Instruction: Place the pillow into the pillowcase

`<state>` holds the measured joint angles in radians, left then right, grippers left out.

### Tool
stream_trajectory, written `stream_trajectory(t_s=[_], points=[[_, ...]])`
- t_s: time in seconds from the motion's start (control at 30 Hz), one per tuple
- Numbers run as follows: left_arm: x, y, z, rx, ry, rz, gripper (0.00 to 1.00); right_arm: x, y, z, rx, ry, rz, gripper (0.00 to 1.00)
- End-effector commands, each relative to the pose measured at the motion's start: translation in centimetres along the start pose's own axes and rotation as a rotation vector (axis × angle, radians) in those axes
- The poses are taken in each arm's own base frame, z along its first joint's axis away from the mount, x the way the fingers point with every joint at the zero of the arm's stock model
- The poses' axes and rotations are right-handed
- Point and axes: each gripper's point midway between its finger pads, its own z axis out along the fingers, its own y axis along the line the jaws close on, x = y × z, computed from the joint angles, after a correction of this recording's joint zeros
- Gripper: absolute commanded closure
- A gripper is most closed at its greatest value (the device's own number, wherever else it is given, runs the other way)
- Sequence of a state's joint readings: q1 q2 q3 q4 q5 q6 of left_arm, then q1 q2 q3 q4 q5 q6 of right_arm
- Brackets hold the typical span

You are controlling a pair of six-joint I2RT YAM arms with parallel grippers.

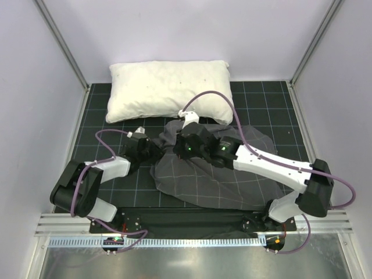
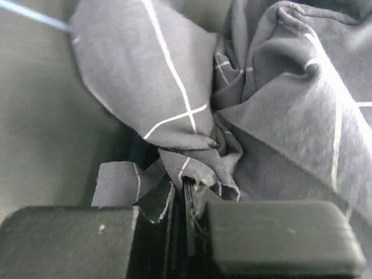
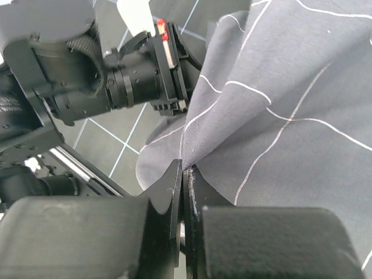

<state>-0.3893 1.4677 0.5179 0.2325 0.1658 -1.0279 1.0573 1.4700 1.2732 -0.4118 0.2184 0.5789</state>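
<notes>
The dark grey pillowcase [image 1: 221, 174] with thin light grid lines lies crumpled in the middle of the mat, bulging a little. The pillow is hidden in both wrist views. My left gripper [image 1: 154, 152] is at the case's left edge, shut on a bunched fold of the pillowcase [image 2: 290, 116]; in the left wrist view, cloth runs down between the closed fingers of the gripper [image 2: 189, 186]. My right gripper [image 1: 173, 145] is just to the right of it, and in the right wrist view it [image 3: 186, 171] is shut on a hem of the pillowcase [image 3: 279, 87].
The plain white lumpy pillow [image 1: 170, 90] lies at the back, touching the case's far edge. The black gridded mat [image 1: 273, 110] is bounded by metal posts at both sides and a rail [image 1: 186, 224] at the near edge. The left arm's wrist [image 3: 116, 81] is close to my right gripper.
</notes>
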Motion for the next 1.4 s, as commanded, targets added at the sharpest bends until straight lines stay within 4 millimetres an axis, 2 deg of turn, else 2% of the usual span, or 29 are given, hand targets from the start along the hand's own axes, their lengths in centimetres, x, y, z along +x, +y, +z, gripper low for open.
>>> stream_trajectory(t_s=[0.0,0.03,0.2,0.3,0.33,0.4,0.47,0.5,0.53,0.63,0.7,0.73,0.8,0.9,0.93,0.97,1.03,1.1,1.27,1.37], points=[[0.6,-4.8,-0.9,0.187,0.018,-0.072,0.92,-6.4,3.3,-4.3,-0.164,-0.221,0.119,0.96],[1.2,-5.7,-1.1,0.216,0.036,-0.074,0.91,-6.5,3.3,-4.6,-0.176,-0.228,0.125,0.96],[2.1,-11.0,-1.9,0.358,0.056,-0.124,0.88,-7.8,3.0,-7.1,-0.247,-0.274,0.162,0.96],[3.5,-12.9,-1.4,0.394,0.097,-0.133,0.83,-8.0,2.5,-7.7,-0.254,-0.284,0.171,0.96],[4.5,-13.4,-1.2,0.398,0.119,-0.127,0.81,-7.9,2.5,-7.7,-0.258,-0.283,0.172,0.96],[5.7,-14.0,0.0,0.414,0.15,-0.129,0.72,-7.6,2.4,-7.7,-0.262,-0.278,0.173,0.96],[7.7,-15.0,0.4,0.451,0.213,-0.144,0.66,-7.5,2.4,-7.6,-0.266,-0.273,0.173,0.96],[8.1,-15.6,0.8,0.491,0.222,-0.147,0.56,-7.4,2.5,-7.6,-0.273,-0.269,0.173,0.96],[8.6,-16.0,0.9,0.508,0.243,-0.166,0.51,-7.5,2.5,-7.6,-0.273,-0.271,0.174,0.96],[8.3,-16.4,0.8,0.544,0.228,-0.171,0.39,-7.5,2.2,-7.7,-0.256,-0.273,0.175,0.96],[7.7,-15.6,1.0,0.504,0.17,-0.136,0.33,-7.3,1.7,-7.9,-0.239,-0.273,0.175,0.96],[7.8,-14.4,1.0,0.432,0.173,-0.124,0.32,-7.3,1.6,-8.0,-0.233,-0.276,0.175,0.96],[7.2,-14.1,0.8,0.389,0.135,-0.057,0.31,-7.3,0.8,-8.2,-0.214,-0.284,0.181,0.96],[5.7,-11.5,0.2,0.213,0.056,0.029,0.3,-7.3,-0.4,-8.7,-0.178,-0.295,0.19,0.96],[4.1,-10.6,0.0,0.148,-0.031,0.046,0.28,-7.2,-0.6,-8.7,-0.166,-0.294,0.188,0.96],[3.6,-9.1,-1.1,0.071,-0.05,0.069,0.26,-7.0,-1.1,-8.7,-0.14,-0.29,0.187,0.96],[1.7,-7.7,-2.2,-0.002,-0.148,0.112,0.13,-6.5,-1.8,-8.3,-0.107,-0.271,0.179,0.96],[1.3,-6.1,-3.5,-0.054,-0.172,0.129,0.01,-6.1,-2.3,-7.6,-0.074,-0.262,0.175,0.96],[-0.3,-2.4,-4.7,-0.182,-0.184,0.177,0.0,-5.4,-3.3,-6.3,-0.024,-0.251,0.178,0.96],[-1.8,-0.3,-6.1,-0.237,-0.217,0.174,0.0,-5.4,-3.4,-5.6,-0.01,-0.244,0.174,0.96]])
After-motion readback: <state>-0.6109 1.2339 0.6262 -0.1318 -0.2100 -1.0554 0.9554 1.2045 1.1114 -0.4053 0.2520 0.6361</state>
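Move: The pillowcase's bunched mouth starts at the shut left fingertips, its middle about 5 cm to their right, 1 cm ahead and 3 cm higher. The case's wide body centres some 24 cm right of that hand and 6 cm back, slightly below it; the white pillow is about 28 cm ahead and 5 cm right, some 3 cm higher. From the right hand, which already grips the mouth edge, the body's middle lies about 15 cm right, level fore and aft, 14 cm down. The pillowcase's mouth edge stays pinched in the right hand, which draws it about 7 cm to the right and lifts it 3 to 5 cm. The left fingertips, at the bunched cloth, go some 13 cm right in a low arc, opening on the way; they then swing back left almost as far, rising as they spread fully and finishing about 5 cm higher, the wrist rolling one way and then back. ##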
